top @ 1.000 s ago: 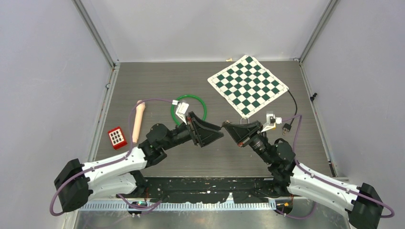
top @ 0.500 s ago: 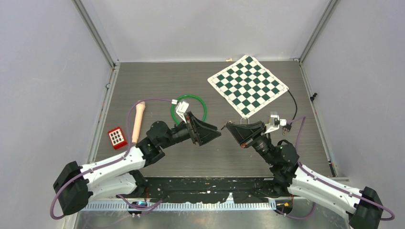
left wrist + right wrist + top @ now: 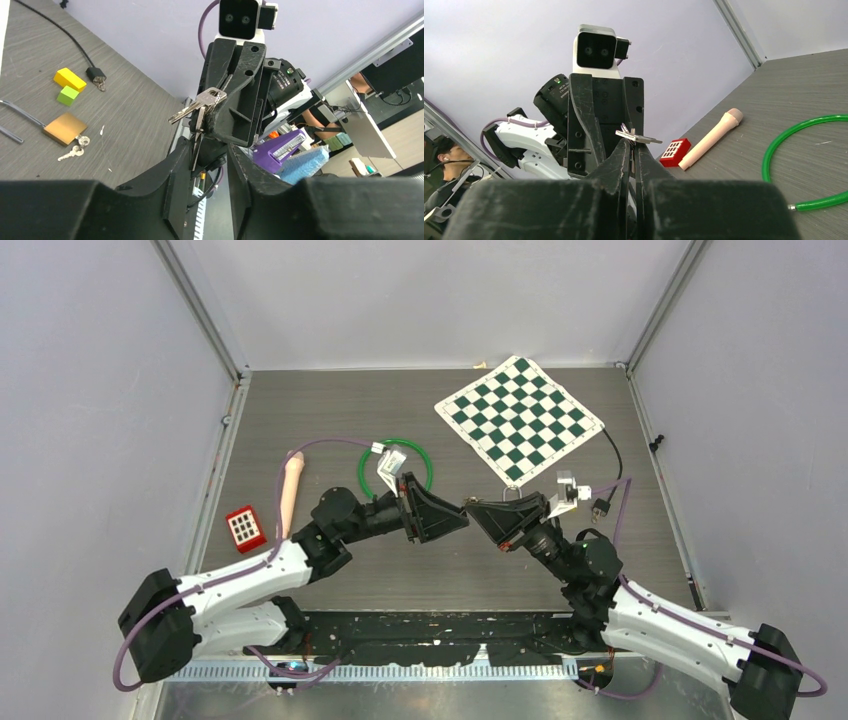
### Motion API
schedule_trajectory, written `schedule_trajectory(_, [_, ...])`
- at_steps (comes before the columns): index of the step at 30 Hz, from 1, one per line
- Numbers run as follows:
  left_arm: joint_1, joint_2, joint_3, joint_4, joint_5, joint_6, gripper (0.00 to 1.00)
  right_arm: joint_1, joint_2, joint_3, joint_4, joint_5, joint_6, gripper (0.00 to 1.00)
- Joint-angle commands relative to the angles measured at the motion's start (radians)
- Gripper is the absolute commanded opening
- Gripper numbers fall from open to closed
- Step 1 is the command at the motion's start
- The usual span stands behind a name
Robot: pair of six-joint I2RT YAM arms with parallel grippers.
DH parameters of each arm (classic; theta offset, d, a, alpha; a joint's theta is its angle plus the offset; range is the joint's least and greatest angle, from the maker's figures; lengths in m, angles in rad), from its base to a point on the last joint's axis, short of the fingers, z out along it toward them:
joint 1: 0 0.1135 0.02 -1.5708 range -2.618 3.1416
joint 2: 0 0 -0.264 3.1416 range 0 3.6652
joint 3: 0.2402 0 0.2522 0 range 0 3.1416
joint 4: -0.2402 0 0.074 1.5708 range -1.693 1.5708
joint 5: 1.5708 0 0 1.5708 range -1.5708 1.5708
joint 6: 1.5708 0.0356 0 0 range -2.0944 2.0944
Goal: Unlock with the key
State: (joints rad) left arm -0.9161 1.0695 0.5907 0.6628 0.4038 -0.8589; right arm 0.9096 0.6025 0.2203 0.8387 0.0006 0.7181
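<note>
My right gripper (image 3: 631, 145) is shut on a bunch of silver keys (image 3: 639, 136) held up in the air. In the left wrist view the keys (image 3: 197, 106) fan out from its fingertips, and one blade hangs down between the jaws of my left gripper (image 3: 209, 147). Those jaws stand apart, with the blade close to one finger and a gap to the other. From above, the left gripper (image 3: 458, 517) and the right gripper (image 3: 475, 508) meet tip to tip over the table's middle. The brass padlock (image 3: 64, 128) lies flat on the table with small keys (image 3: 75, 147) beside it.
A green-and-white chessboard (image 3: 518, 418) lies at the back right. A green ring (image 3: 360, 473), a wooden rod (image 3: 290, 490) and a red block (image 3: 244, 527) sit on the left. A black cable with a plug (image 3: 600, 506) and yellow (image 3: 70, 79) and green (image 3: 67, 95) blocks lie on the right.
My left gripper's jaws have narrowed and it has barely moved. The right gripper shifted slightly left, so the two tips now meet.
</note>
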Motion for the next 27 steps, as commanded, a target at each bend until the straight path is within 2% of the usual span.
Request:
schedule_trajectory(1, [0.002,0.007,0.045,0.078,0.04,0.005,0.31,-0.002,-0.009,0.029,0.064,-0.012,0.012,0.05])
schedule_trajectory(3, [0.002,0.013,0.043,0.087,0.043,0.0,0.21,-0.002,-0.009,0.029,0.063,-0.011,0.012,0.05])
schedule_trajectory(6, [0.002,0.015,0.042,0.093,0.044,-0.003,0.01,-0.002,-0.007,0.029,0.063,-0.011,0.014,0.05])
schedule_trajectory(9, [0.007,0.005,0.039,0.087,0.04,-0.002,0.0,-0.001,-0.005,0.028,0.06,-0.016,0.013,0.05])
schedule_trajectory(11, [0.029,-0.012,0.038,0.043,0.042,-0.006,0.0,-0.001,-0.013,0.027,0.037,-0.02,0.008,0.11])
schedule_trajectory(12, [0.049,-0.024,0.04,0.008,0.048,-0.008,0.0,-0.002,-0.026,0.029,0.021,-0.02,-0.003,0.23])
schedule_trajectory(13, [0.074,-0.038,0.041,-0.034,0.067,-0.006,0.0,0.0,-0.037,0.031,-0.019,-0.02,-0.012,0.3])
schedule_trajectory(14, [0.099,-0.059,0.047,-0.094,0.081,0.002,0.0,-0.001,-0.065,0.036,-0.049,-0.02,-0.037,0.4])
schedule_trajectory(16, [0.148,-0.102,0.079,-0.271,0.106,0.059,0.0,-0.001,-0.123,0.052,-0.162,-0.009,-0.09,0.5])
schedule_trajectory(18, [0.177,-0.145,0.152,-0.528,0.105,0.176,0.0,-0.002,-0.191,0.074,-0.3,0.027,-0.158,0.55])
schedule_trajectory(21, [0.194,-0.149,0.28,-0.881,0.095,0.355,0.0,0.0,-0.259,0.126,-0.507,0.051,-0.31,0.59])
schedule_trajectory(24, [0.203,-0.121,0.375,-1.095,0.138,0.468,0.0,-0.001,-0.284,0.189,-0.657,0.017,-0.432,0.59])
schedule_trajectory(27, [0.203,-0.078,0.446,-1.251,0.211,0.56,0.0,-0.001,-0.244,0.297,-0.743,-0.088,-0.533,0.57])
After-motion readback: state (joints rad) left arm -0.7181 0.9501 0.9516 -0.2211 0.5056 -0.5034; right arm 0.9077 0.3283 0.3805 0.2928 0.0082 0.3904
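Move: Between the two facing hands hang the small keys, still pinched at the right fingertips, which are about 1 cm ahead and 1 cm left of the right hand point. From the left hand the keys lie some 2 cm right, 1 cm ahead and 1 cm up. The padlock is on the table about 10 cm ahead, 11 cm right and 27 cm below the left hand; the green cable lock is roughly 17 cm ahead and 12 cm left of it, equally low. Holding almost still, the left hand shuts its open fingers on the keys while the right keeps its grip. The right fingers then open wide and let go, backing about 3 cm to the right with a roll. The left hand carries the keys away, about 6 cm left and 3 cm forward, tipping its fingers down some 25 degrees. ##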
